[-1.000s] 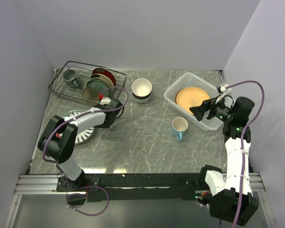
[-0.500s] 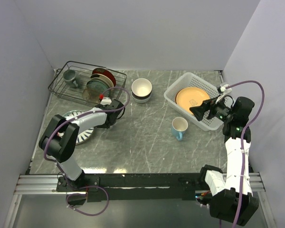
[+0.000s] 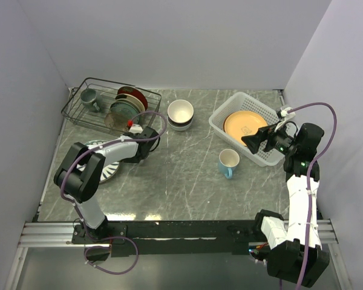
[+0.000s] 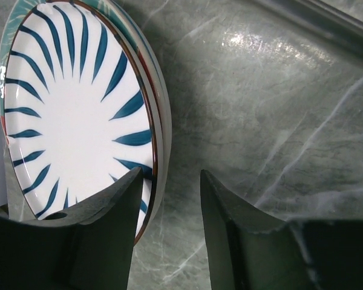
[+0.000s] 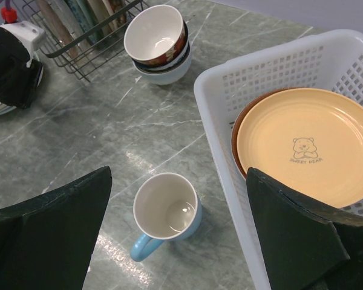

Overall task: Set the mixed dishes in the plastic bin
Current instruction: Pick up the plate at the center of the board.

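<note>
A white plate with navy stripes point(image 4: 72, 121) tops a stack of plates point(image 3: 103, 163) at the table's left. My left gripper point(image 4: 169, 172) is open at the stack's right edge. One finger overlaps the striped plate's rim and the other hangs over bare table. Stacked bowls point(image 3: 180, 112) sit at the back centre. A light blue mug point(image 5: 166, 208) stands upright beside the white plastic bin point(image 5: 215, 115). The bin holds a yellow plate point(image 5: 308, 151) on a brown-rimmed one. My right gripper point(image 5: 178, 172) hangs wide open and empty above the mug and the bin's near wall.
A black wire rack point(image 3: 78, 103) at the back left holds upright plates and a grey-green mug point(image 3: 88, 96). Walls enclose the table on the left, back and right. Grey marbled tabletop point(image 3: 181, 175) lies between the plate stack and the mug.
The left arm's elbow has shifted slightly to the right while its gripper stays at the plate stack's edge. The right arm has not moved.
</note>
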Motion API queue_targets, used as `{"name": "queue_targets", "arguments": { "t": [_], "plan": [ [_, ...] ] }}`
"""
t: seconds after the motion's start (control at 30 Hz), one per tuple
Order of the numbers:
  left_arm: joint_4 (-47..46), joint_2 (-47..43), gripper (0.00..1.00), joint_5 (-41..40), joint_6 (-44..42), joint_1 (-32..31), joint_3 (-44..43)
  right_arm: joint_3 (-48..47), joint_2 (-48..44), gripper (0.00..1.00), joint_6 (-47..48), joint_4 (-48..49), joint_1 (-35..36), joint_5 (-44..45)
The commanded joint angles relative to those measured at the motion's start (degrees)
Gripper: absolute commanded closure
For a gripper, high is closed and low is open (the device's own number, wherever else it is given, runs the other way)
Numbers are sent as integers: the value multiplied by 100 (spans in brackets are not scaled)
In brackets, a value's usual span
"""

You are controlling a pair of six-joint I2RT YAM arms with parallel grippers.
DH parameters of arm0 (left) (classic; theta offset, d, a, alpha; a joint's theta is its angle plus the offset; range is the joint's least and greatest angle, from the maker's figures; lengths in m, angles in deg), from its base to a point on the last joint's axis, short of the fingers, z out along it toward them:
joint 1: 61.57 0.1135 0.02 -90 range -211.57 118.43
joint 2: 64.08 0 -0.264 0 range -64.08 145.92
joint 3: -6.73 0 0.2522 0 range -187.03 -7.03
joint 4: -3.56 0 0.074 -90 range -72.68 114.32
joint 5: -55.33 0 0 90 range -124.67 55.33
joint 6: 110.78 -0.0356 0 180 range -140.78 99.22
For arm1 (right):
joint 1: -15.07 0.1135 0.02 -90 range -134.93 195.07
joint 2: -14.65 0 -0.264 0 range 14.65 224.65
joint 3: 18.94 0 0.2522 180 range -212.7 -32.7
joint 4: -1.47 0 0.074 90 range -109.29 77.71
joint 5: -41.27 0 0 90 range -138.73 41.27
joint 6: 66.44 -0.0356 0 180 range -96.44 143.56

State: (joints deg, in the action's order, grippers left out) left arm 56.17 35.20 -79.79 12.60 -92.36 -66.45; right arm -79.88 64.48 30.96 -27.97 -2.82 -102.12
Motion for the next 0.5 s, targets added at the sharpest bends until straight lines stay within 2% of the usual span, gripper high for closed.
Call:
{"name": "queue_targets", "arguments": {
  "t": [0.0, 0.17, 0.3, 0.47],
  "plan": [
    [-35, 38, 53, -172, -34, 90, -158, -107, -87, 0, 86, 74, -39, 4],
    [-79, 109, 59, -146, -95, 143, -149, -107, -87, 0, 86, 74, -39, 12],
    [-123, 65, 78, -102, -122, 143, -132, -116, -95, 0, 86, 74, -39, 12],
    [-194, -190, 87, 30, -166, 143, -61, -116, -78, 0, 86, 65, -39, 21]
  ]
}}
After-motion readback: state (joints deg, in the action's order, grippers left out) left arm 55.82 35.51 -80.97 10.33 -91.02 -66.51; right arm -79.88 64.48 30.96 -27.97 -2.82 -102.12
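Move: The striped plate on top of the stack lies about 11 cm to the left of the left hand, level with it fore and aft and some 2 cm lower; its near rim is already between the half-open fingers. The dish rack's middle is about 23 cm ahead of this hand and 5 cm to its left, the stacked bowls some 21 cm ahead and 27 cm to its right. From the right hand the plate is roughly 72 cm left, 2 cm ahead and 23 cm below. The left hand, already low at the right-hand edge of the plate stack, eases about 1 cm further left towards the plate's middle, so that one finger reaches over the striped face while the other comes up to the outside of the rim. Meanwhile the fingers close from half open to about a fifth and stop there on the plate edge, pinching the rim between them, with the wrist keeping its forward-left, downward slant almost unturned. ##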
